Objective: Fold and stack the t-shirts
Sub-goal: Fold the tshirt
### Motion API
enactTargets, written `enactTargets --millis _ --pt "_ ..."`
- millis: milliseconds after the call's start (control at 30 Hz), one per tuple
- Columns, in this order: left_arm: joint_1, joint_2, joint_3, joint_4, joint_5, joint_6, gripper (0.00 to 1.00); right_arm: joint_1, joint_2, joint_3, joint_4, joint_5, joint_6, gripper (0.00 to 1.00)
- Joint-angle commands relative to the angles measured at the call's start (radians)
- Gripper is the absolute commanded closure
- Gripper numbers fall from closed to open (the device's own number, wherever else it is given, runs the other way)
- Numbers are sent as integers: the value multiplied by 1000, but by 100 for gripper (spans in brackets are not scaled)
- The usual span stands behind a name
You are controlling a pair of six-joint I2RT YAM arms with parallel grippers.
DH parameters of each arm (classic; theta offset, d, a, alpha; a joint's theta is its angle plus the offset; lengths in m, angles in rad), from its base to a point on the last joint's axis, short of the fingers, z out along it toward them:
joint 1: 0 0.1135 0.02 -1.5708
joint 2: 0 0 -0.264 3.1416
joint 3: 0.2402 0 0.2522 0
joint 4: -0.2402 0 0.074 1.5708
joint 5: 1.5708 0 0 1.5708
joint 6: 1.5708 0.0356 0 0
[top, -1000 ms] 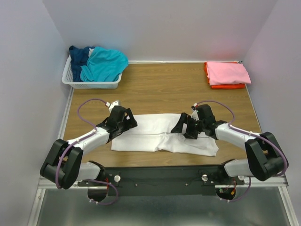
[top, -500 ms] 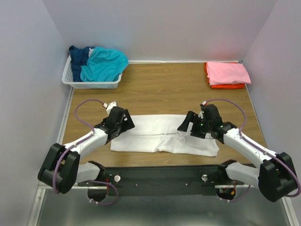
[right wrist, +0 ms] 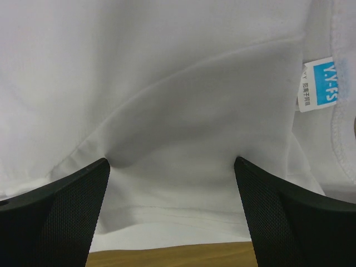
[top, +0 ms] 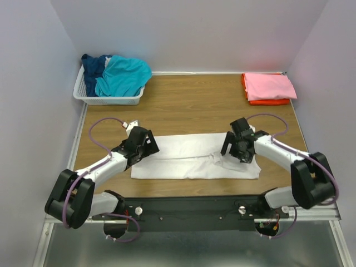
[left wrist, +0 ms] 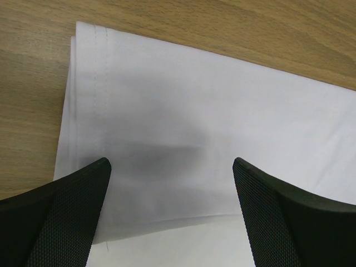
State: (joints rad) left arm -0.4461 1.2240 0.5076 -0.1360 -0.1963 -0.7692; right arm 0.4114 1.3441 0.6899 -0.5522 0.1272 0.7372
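Observation:
A white t-shirt (top: 189,156) lies folded into a long strip across the near table. My left gripper (top: 146,146) is open just above its left end (left wrist: 167,122), with the hem stitching at the left. My right gripper (top: 238,150) is open with its fingertips pressed down on the shirt's right end (right wrist: 178,111), next to the blue neck label (right wrist: 318,82). A pink shirt (top: 270,86) lies folded on an orange one (top: 267,102) at the far right. Teal (top: 125,75) and navy (top: 94,64) shirts fill the basket.
A white slatted basket (top: 105,100) stands at the far left corner. Grey walls close in the left, right and far sides. Bare wooden table (top: 194,105) shows between the white shirt and the far wall.
My right gripper has moved right along the white shirt to its right end and turned. The shirt's near right edge has been pulled straighter. My left gripper has shifted slightly left.

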Motion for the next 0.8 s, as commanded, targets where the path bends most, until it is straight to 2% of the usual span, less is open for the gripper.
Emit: enactTargets --millis 0,67,167,267,433,600,767 --pt "4 9 -1 24 26 28 2 -55 142 65 38 69 -85 0" --pt "4 15 3 22 35 36 1 -63 223 121 86 26 -119 0" --pt "3 0 -4 21 61 34 2 -69 311 245 98 69 -130 0" --pt "1 -37 -33 4 81 10 2 -71 433 395 106 86 -234 0" --pt "-22 -182 -89 -74 64 -41 2 -72 654 618 110 59 -380 0" --pt "-39 -317 -150 -106 136 -97 1 -74 825 839 109 -61 -463 0" --pt "-74 -313 -147 -102 146 -142 1 -72 954 971 109 -231 -506 0"
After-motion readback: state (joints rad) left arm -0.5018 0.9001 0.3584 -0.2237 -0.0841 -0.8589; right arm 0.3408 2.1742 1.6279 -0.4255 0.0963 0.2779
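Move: The folded t-shirt lies as a strip crosswise beneath both hands. Its middle is about 18 cm to the right hand's left and level with it, and some 19 cm right and 3 cm back from the left hand, 2 cm or so below each. The neck label is roughly 7 cm right and 4 cm ahead of the right hand. The pink-and-orange pile stands about 34 cm ahead and 16 cm right of the right hand. The t-shirt's right-hand part is pushed along the table by the right hand's wide-open fingertips, which stay down on the cloth and sweep about 26 cm forward, then also 6 cm left, at a steady height, the wrist turning some 20 degrees counter-clockwise. The open left hand first stays over the shirt's left part, then draws back about 5 cm, rising slightly. ##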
